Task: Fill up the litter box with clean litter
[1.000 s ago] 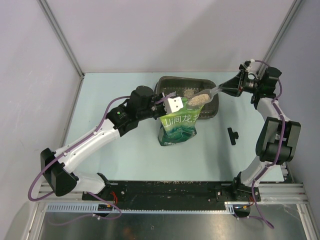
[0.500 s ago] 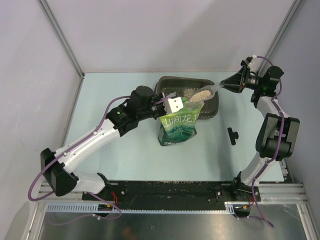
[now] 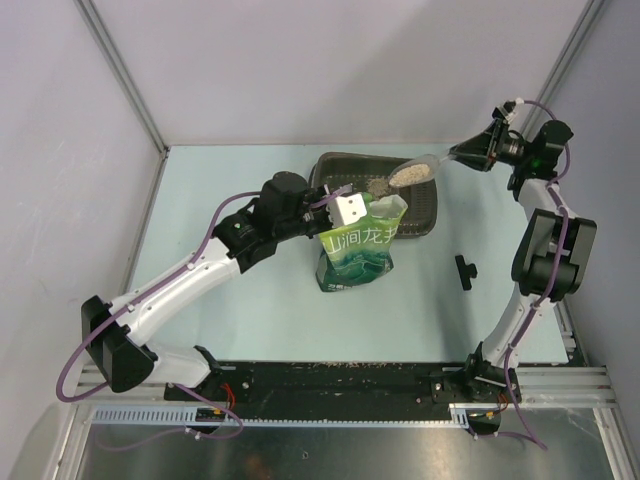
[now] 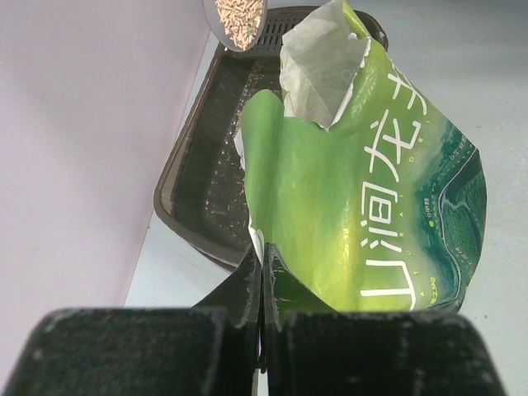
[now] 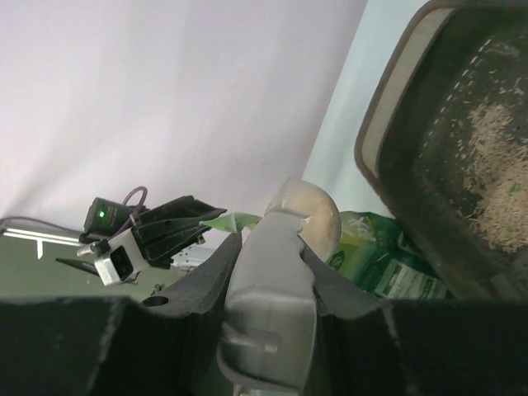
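Observation:
The dark litter box (image 3: 424,208) lies at the table's back centre, with a small heap of clean litter (image 3: 378,186) on its floor. In front of it stands an opened green bag (image 3: 360,248). My left gripper (image 3: 342,210) is shut on the bag's top edge, and the pinch shows in the left wrist view (image 4: 262,262). My right gripper (image 3: 472,155) is shut on the handle of a clear scoop (image 3: 412,172). The scoop is full of tan granules and hangs over the box's right half. In the right wrist view the scoop handle (image 5: 271,297) fills the jaws, and the box (image 5: 388,124) with scattered litter (image 5: 493,186) lies beyond.
A small black clip (image 3: 465,270) lies on the table right of the bag. White walls enclose the table at the back and both sides. The right arm reaches along the right wall.
My right gripper has carried the full scoop back from above the bag's mouth to over the litter box. The left arm and the bag have not moved.

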Available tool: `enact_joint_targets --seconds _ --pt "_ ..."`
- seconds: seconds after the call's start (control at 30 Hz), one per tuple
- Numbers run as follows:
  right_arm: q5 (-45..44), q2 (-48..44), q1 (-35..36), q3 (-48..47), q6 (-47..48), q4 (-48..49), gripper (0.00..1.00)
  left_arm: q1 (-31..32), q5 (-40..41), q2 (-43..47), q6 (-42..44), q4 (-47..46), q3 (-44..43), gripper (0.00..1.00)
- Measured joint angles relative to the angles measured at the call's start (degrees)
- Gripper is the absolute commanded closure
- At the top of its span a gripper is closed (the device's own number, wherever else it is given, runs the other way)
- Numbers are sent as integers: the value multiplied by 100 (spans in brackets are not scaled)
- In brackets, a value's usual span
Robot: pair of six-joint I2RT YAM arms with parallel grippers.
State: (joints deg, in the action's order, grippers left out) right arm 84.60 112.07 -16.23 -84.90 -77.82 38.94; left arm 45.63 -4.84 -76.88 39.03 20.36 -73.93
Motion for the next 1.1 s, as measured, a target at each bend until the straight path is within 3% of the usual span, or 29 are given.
enact_joint_targets --seconds 0.37,0.47,0.73,0.93,1.1 --pt "-466 796 -68 -127 813 -706 100 0 17 -7 -2 33 0 100" --pt "-682 883 -74 -356 1513 -1504 100 0 20 -7 -2 37 0 100" --pt "-1628 925 -59 -1423 4601 -4883 100 0 20 -7 -2 44 0 100" --pt "-2288 909 11 -1445 5993 -6317 100 0 17 -7 0 46 9 100" --pt "-2555 595 164 -1438 6531 -6867 100 0 13 -7 -2 50 11 100"
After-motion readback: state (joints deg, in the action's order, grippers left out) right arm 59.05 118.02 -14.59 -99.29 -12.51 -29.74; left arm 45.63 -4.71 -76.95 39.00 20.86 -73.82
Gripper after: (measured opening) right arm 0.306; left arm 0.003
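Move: The right hand holds the loaded scoop high off the litter box's right end; the box's middle lies about 18 cm to its left, 10 cm ahead and 23 cm below. The litter bag stands roughly 25 cm left and 11 cm back, and a black tool lies about 12 cm back and 6 cm right. From the left hand, pinching the bag's top, the box is some 24 cm ahead, 14 cm right. Right hand sinks about 12 cm, forward then slightly back, dipping the loaded scoop some 25 degrees towards the litter box. ##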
